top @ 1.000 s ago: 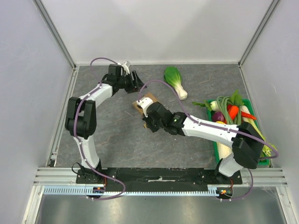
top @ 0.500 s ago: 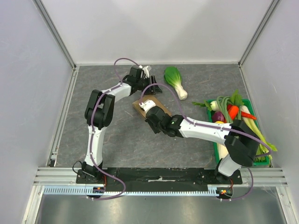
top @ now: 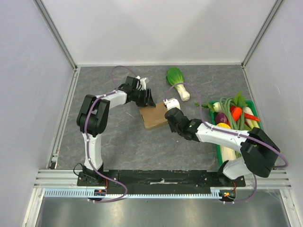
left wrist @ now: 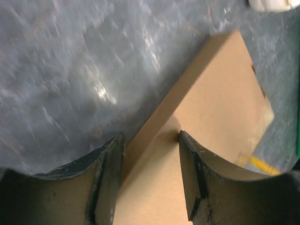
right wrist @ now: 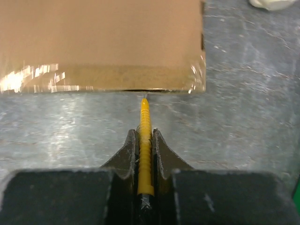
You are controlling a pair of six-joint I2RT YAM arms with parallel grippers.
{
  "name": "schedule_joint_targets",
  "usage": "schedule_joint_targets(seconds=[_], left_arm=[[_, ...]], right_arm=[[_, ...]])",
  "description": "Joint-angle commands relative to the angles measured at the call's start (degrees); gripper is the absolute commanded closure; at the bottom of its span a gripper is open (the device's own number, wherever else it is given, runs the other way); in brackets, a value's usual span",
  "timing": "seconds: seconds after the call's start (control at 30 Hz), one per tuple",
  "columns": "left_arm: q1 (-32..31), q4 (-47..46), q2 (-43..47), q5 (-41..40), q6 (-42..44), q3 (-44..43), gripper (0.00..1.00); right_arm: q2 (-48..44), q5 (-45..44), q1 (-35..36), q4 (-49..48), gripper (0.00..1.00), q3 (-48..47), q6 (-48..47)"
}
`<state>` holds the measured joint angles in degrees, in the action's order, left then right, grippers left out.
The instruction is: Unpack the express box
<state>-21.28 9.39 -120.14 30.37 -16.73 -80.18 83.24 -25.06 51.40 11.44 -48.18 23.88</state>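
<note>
The express box [top: 154, 117], flat brown cardboard, lies mid-table. My left gripper [top: 148, 100] is at its far edge. In the left wrist view its jaws [left wrist: 150, 138] stand apart astride one long edge of the box [left wrist: 211, 108], one finger by the side wall and the other over the top face. My right gripper [top: 168, 115] is at the box's right side, shut on a thin yellow ribbed cutter [right wrist: 145, 154]. The cutter's tip meets the taped end of the box [right wrist: 103, 42], just ahead of the right gripper [right wrist: 145, 134].
A green-and-white bok choy [top: 177, 80] lies at the back, beyond the box. A green crate [top: 219, 151] full of vegetables [top: 236, 113] stands at the right edge. Grey walls and metal rails close the table in.
The box has turned and slid slightly nearer. My right gripper moved from over the box to its right end. The left gripper came back onto the box's far edge, its jaws narrowing.
</note>
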Motion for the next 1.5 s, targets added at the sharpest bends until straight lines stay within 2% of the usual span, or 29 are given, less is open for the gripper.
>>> schedule_joint_targets(seconds=[0.0,0.1,0.27,0.33,0.47,0.6,0.73,0.9,1.13,1.47], left_arm=[[-0.52,4.42,7.52,2.23,2.67,9.57,0.44],[-0.61,3.09,12.01,3.2,1.36,14.86,0.44],[-1.49,1.78,14.84,7.16,-3.29,18.04,0.44],[-1.49,1.6,14.41,7.77,-5.06,18.13,0.48],[-1.4,3.7,13.7,5.23,-7.0,16.73,0.66],[0.0,6.17,13.88,2.5,-8.57,16.81,0.72],[2.64,3.8,13.88,6.71,-12.35,19.36,0.75],[6.5,-0.24,12.91,13.56,-15.79,21.82,0.78],[9.06,-2.88,10.36,19.19,-19.47,23.31,0.8],[11.96,-2.27,10.54,17.8,-20.89,24.99,0.82]], right_arm=[[-3.26,-3.6,-2.97,-2.83,1.0,0.55,0.12],[-2.91,-2.89,-4.11,-4.23,1.0,0.28,-0.23],[0.16,-2.36,-4.72,-6.6,1.0,-2.09,0.03],[1.21,-1.4,-4.9,-7.57,1.0,-2.79,0.55],[1.92,1.23,-4.99,-8.19,1.0,-3.93,1.34],[0.96,4.75,-5.34,-7.58,1.0,-4.11,3.01],[0.25,9.76,-6.48,-7.49,1.0,-4.02,5.65],[-1.15,13.8,-7.8,-7.84,1.0,-5.07,7.41],[-2.03,18.02,-8.51,-8.63,1.0,-7.71,8.2],[-0.98,24.09,-8.59,-9.33,1.0,-10.09,7.14]])
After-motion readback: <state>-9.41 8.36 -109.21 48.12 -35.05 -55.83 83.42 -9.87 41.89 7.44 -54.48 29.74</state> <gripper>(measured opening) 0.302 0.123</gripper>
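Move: The express box's middle is roughly 5 cm back and 3 cm right of the left hand, whose open fingers straddle its far long edge. From the right hand, still holding the yellow cutter at the taped near edge, it lies about 7 cm ahead, 6 cm left and 6 cm lower. The leek is some 23 cm ahead of that hand and 3 cm right; the vegetable crate is about 31 cm right, nearly level. Left hand drags the box edge back about 10 cm, pinches it, shifts left; cutter hand lifts 5 cm. ##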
